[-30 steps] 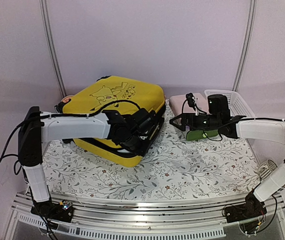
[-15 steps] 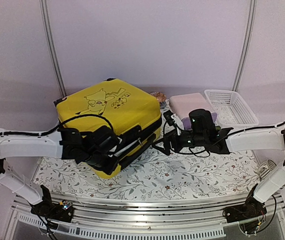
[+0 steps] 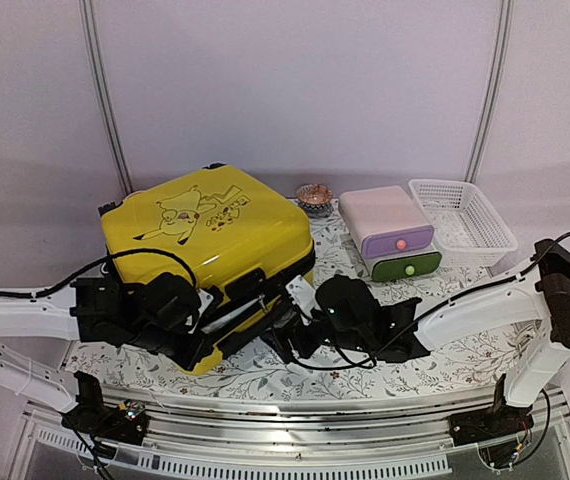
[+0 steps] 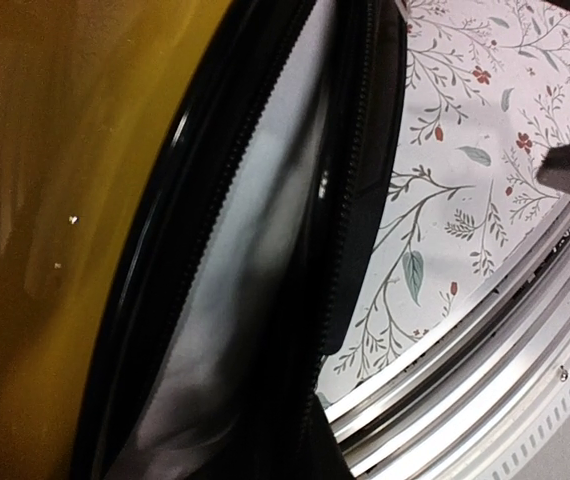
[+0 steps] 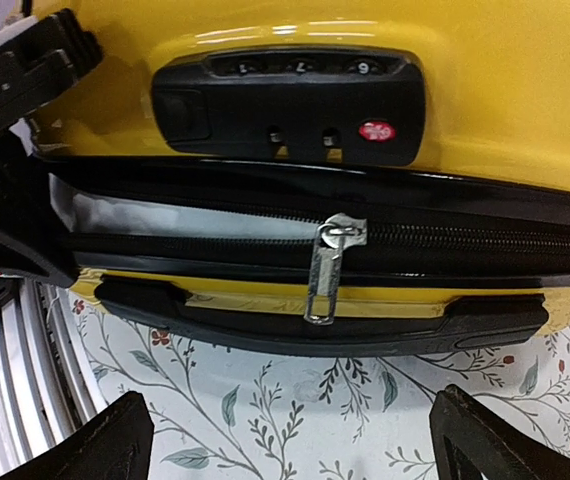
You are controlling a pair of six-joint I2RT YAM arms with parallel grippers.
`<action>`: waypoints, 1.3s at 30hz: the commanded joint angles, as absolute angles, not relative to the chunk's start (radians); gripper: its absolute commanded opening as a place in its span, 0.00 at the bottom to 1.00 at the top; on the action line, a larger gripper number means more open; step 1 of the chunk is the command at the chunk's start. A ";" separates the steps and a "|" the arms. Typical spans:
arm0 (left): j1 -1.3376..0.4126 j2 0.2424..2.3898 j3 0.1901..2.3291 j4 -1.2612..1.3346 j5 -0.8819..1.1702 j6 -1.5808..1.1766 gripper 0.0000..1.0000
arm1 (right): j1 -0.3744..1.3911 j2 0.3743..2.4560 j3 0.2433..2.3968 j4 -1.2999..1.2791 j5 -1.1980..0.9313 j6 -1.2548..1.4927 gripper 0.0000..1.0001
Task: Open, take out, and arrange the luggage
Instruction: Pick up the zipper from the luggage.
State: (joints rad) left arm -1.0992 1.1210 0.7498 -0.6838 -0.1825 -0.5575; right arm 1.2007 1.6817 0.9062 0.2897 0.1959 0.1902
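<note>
The yellow luggage (image 3: pixel 215 225) lies flat at the left of the floral cloth, Pikachu drawing up. My left gripper (image 3: pixel 203 322) is shut and pressed against its near left corner; whether it grips anything is hidden. In the left wrist view the yellow shell (image 4: pixel 55 200) fills the left, with the black zipper parted over grey lining (image 4: pixel 235 280). My right gripper (image 3: pixel 283 340) (image 5: pixel 295 430) stands open and empty, facing the luggage's front side just short of the black handle (image 5: pixel 315 320). A silver zipper pull (image 5: pixel 325 270) hangs below the combination lock (image 5: pixel 290 105). Left of the pull the zipper gapes.
A pink-and-green drawer box (image 3: pixel 390 235) and a white mesh basket (image 3: pixel 462 212) stand at the back right. A small round patterned thing (image 3: pixel 315 197) sits behind the luggage. A metal rail (image 3: pixel 295 420) runs along the table's near edge, close under both grippers.
The right gripper left the drawer box and swung left and nearer to the luggage's front. The left arm drew back toward the near left, and the luggage shifted and turned with it.
</note>
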 commanded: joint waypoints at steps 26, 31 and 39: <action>-1.081 1.026 0.704 -0.699 -0.249 -0.769 0.00 | 1.288 1.947 1.167 0.272 0.645 -0.107 0.51; -1.081 1.025 0.703 -0.698 -0.247 -0.770 0.00 | 1.307 2.002 1.201 0.251 0.728 -0.137 0.35; -1.081 1.023 0.702 -0.699 -0.250 -0.772 0.01 | 1.308 1.931 1.190 0.293 0.722 -0.146 0.07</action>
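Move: The zipper pull hangs on the luggage's front seam about 3 cm ahead of my right hand and 4 cm to its left, level with it. The combination lock sits just over the pull, some 5 cm ahead, 6 cm left and 5 cm up from my right hand; the black side handle runs below it, 2 cm ahead, 4 cm left and 4 cm down. From my left hand the pull is about 8 cm ahead, 9 cm right and slightly higher. I bring my wide-open right hand about 5 cm left and forward to the zipper pull, rolling the wrist counter-clockwise as seen from behind the hand while the fingers swing clockwise to point more forward. I shut the fingers almost fully around the tab's lower part. My left hand stays at the open seam's near end, keeping its hold. ##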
